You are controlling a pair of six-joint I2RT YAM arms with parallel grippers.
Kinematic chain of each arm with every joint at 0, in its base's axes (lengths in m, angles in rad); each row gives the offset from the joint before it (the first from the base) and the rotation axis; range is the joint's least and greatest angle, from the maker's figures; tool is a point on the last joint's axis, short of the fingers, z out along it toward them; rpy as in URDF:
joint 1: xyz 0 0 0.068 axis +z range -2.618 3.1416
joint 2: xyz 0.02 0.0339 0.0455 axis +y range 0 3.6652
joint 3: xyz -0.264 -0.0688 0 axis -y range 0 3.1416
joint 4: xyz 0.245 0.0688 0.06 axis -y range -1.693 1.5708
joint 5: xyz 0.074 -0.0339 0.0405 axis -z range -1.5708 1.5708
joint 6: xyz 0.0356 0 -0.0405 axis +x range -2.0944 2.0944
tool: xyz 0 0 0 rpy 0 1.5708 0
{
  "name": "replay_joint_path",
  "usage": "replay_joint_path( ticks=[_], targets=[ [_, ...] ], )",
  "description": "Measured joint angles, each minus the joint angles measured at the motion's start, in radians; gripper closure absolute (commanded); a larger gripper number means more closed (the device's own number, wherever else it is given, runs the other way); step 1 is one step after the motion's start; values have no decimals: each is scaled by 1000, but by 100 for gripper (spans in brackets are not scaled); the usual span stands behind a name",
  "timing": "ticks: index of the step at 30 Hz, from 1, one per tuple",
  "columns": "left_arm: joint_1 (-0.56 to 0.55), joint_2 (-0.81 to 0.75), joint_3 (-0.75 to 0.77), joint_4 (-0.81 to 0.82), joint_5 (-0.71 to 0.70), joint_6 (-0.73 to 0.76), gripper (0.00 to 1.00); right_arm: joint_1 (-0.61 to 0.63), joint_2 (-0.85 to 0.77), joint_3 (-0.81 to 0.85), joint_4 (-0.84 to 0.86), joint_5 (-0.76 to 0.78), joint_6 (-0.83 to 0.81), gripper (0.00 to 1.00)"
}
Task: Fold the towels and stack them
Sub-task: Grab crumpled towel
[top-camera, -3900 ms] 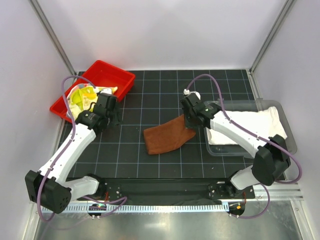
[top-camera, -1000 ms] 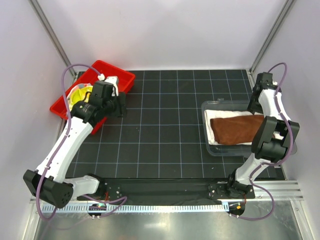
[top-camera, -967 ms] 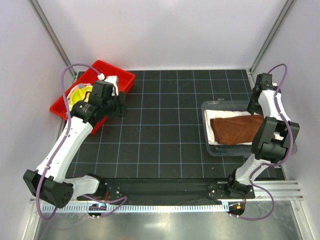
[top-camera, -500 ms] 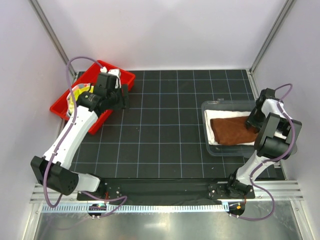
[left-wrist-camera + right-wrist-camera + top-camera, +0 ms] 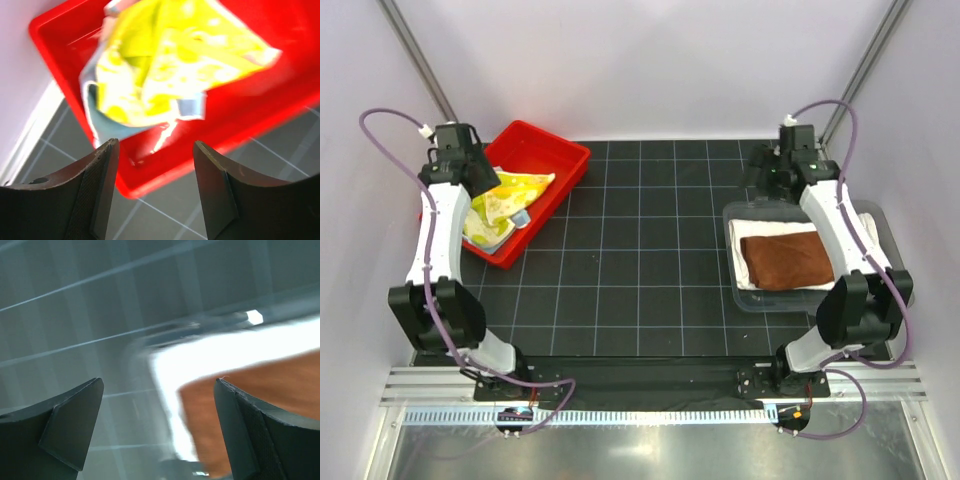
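Observation:
A brown towel (image 5: 790, 258) lies folded on a white towel (image 5: 746, 240) inside the clear bin (image 5: 740, 296). In the right wrist view the brown towel (image 5: 260, 405) and white towel (image 5: 225, 352) are blurred below my right gripper (image 5: 159, 381), which hangs open and empty above the bin's far left corner (image 5: 767, 175). A yellow-green towel (image 5: 505, 195) lies crumpled in the red tray (image 5: 548, 150), with a light-blue towel (image 5: 94, 112) peeking out under it. My left gripper (image 5: 155, 145) is open and empty, raised over the tray's left end (image 5: 470, 165), above the yellow-green towel (image 5: 170, 60).
The red tray (image 5: 60, 45) stands at the back left, close to the left wall. The clear bin sits at the right edge of the black gridded mat (image 5: 640, 250). Frame posts rise at both back corners.
My right gripper has opened and risen from the bin toward its back left corner, leaving the brown towel on the white one. My left arm swung up and left, uncovering the tray's towels.

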Motion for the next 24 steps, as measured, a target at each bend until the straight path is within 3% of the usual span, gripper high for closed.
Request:
replay_joint_path(
  ticks=[6,10,11,12,13,18,24],
  targets=[
    [68,230,6,47,-10,41,46,154,-64,35,60,-67,23,0],
    [67,449,62,63,28,64,61,180,-62,37,82,-84,23,0],
    [67,496,82,58,38,71,70,183,-61,37,84,-84,21,0],
    [68,560,126,40,51,79,96,184,-61,37,86,-84,19,0],
    [68,576,139,35,53,82,100,185,-60,37,87,-84,18,0],
    [68,658,282,-51,58,96,100,185,-59,37,86,-73,1,0],
    [68,456,281,-38,61,88,100,194,-66,37,74,-72,1,0]
  ],
)
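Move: The crumpled yellow towel lies in the red bin about 20 cm below my left hand, some 5 cm ahead and 1 cm to its left. The blue-grey towel pokes out roughly 8 cm nearer me than the yellow one and 3 cm left of it; a pink cloth shows about 5 cm beyond the yellow one. The bin's near corner is some 12 cm behind my left hand and 3 cm left. From my right hand the yellow towel is about 60 cm left, 4 cm ahead and 16 cm below. I plunge my left hand about 20 cm into the red bin, drifting forward and a little left while the fingers tip some 25 degrees steeper, shut them on the near part of the yellow towel, then rise about 10 cm with it pinched. Meanwhile my right hand, wide open, goes about 9 cm left and 5 cm up, away from the clear box, turning slightly counter-clockwise, and stops there. ##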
